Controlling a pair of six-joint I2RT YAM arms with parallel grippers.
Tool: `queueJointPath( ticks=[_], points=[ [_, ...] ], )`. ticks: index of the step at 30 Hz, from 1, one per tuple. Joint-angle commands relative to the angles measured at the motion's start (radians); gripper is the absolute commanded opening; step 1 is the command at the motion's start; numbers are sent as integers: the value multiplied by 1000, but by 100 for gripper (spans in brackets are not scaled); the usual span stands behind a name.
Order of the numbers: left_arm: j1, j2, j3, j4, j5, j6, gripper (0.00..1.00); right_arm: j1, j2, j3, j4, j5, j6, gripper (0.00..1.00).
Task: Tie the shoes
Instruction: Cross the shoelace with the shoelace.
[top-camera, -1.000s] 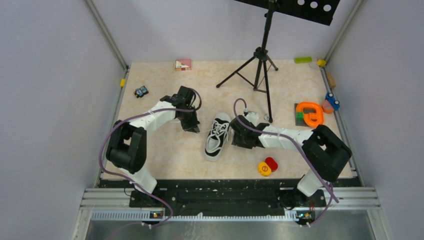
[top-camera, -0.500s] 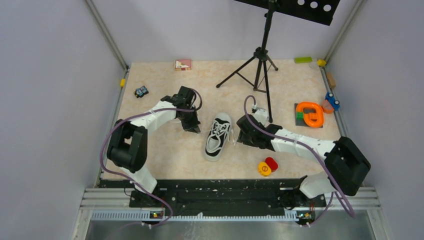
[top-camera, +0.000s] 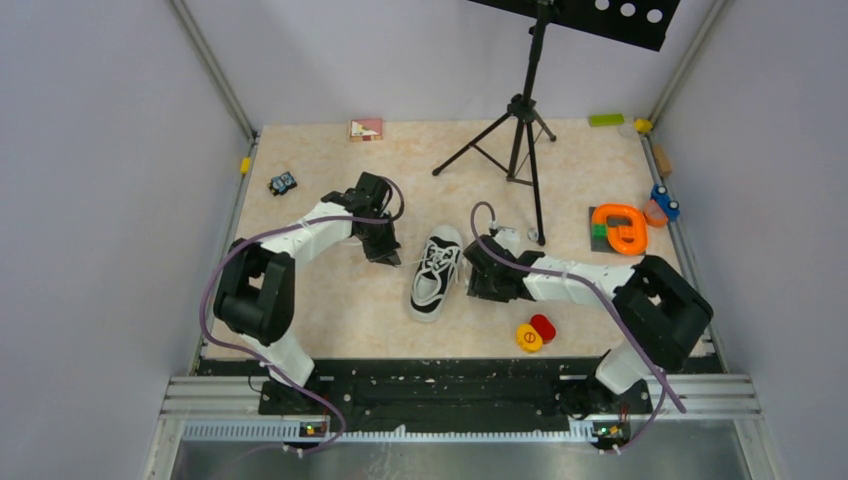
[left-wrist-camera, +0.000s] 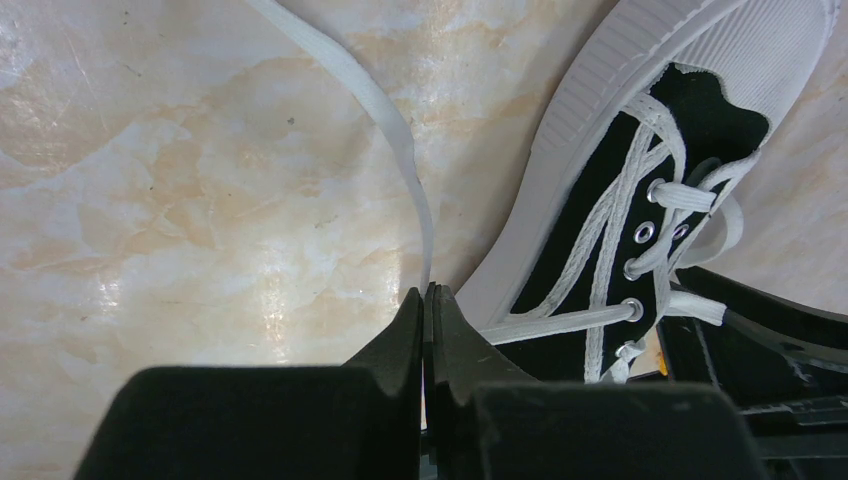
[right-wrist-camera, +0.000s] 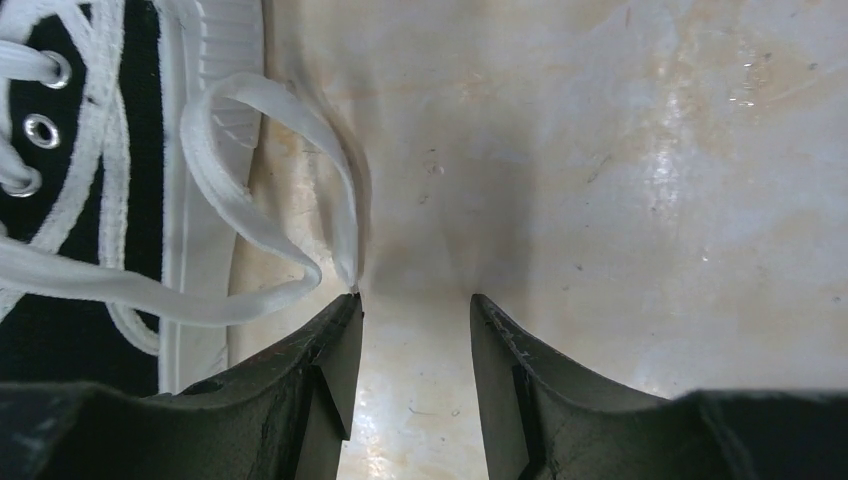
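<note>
The shoe (top-camera: 436, 272) is a small black sneaker with a white toe cap and white laces, lying in the middle of the floor with its toe pointing away. My left gripper (top-camera: 388, 258) sits just left of it. In the left wrist view that gripper (left-wrist-camera: 428, 290) is shut on a loose white lace (left-wrist-camera: 392, 135), which curves away over the floor beside the shoe (left-wrist-camera: 640, 190). My right gripper (top-camera: 478, 281) is at the shoe's right side. It (right-wrist-camera: 415, 298) stands open over bare floor, and a looped lace (right-wrist-camera: 300, 125) ends at its left fingertip (right-wrist-camera: 345, 315).
A black tripod stand (top-camera: 520, 135) rises behind the right gripper. An orange ring toy (top-camera: 620, 228) and a blue toy (top-camera: 664, 203) lie at the right, and red and yellow discs (top-camera: 535, 333) sit near the front. A small toy car (top-camera: 283, 183) and a pink box (top-camera: 366, 129) lie further back.
The right arm's elbow swung out to the right and came back; its gripper stayed by the shoe's right side, still open. The left arm has not moved.
</note>
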Motion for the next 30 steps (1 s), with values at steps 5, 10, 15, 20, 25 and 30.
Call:
queueJointPath(
  ticks=[5, 10, 15, 20, 25, 30],
  points=[
    [7, -26, 9, 13, 9, 14, 0, 30, 107, 91, 22, -20, -64, 46],
    [7, -25, 7, 15, 13, 12, 0, 35, 121, 110, 10, 9, -75, 46],
    [7, -25, 9, 15, 13, 7, 0, 48, 190, 175, -67, 84, -97, 44],
    [7, -26, 9, 14, 14, 7, 0, 51, 248, 204, -113, 115, -97, 30],
    [7, -30, 1, 14, 9, 5, 0, 47, 216, 198, -171, 172, -66, 0],
    [5, -34, -4, 28, 40, 7, 0, 30, 98, 148, -247, 273, -41, 0]
  ],
)
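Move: The loose lace end on the shoe's right side lies just off the right hand's open fingers: about 3 cm left, 2 cm ahead and 1 cm lower. The shoe's middle is roughly 9 cm left of that hand and 4 cm ahead, about level; the red-and-yellow toy sits 9 cm right and 7 cm back. From the left hand, already pinching the other lace, the loose end is some 13 cm right, 4 cm back and 5 cm lower. The right fingers shut on the loose lace end and pinch it: the half-open hand first slides about 2.5 cm left towards the shoe, sinking some 1 cm, then reaches some 2 cm forward while closing fully. With the lace caught it draws back right about 2 cm, away from the shoe, its left side dipping around 10 degrees overall. The left hand stays put, keeping its lace. ##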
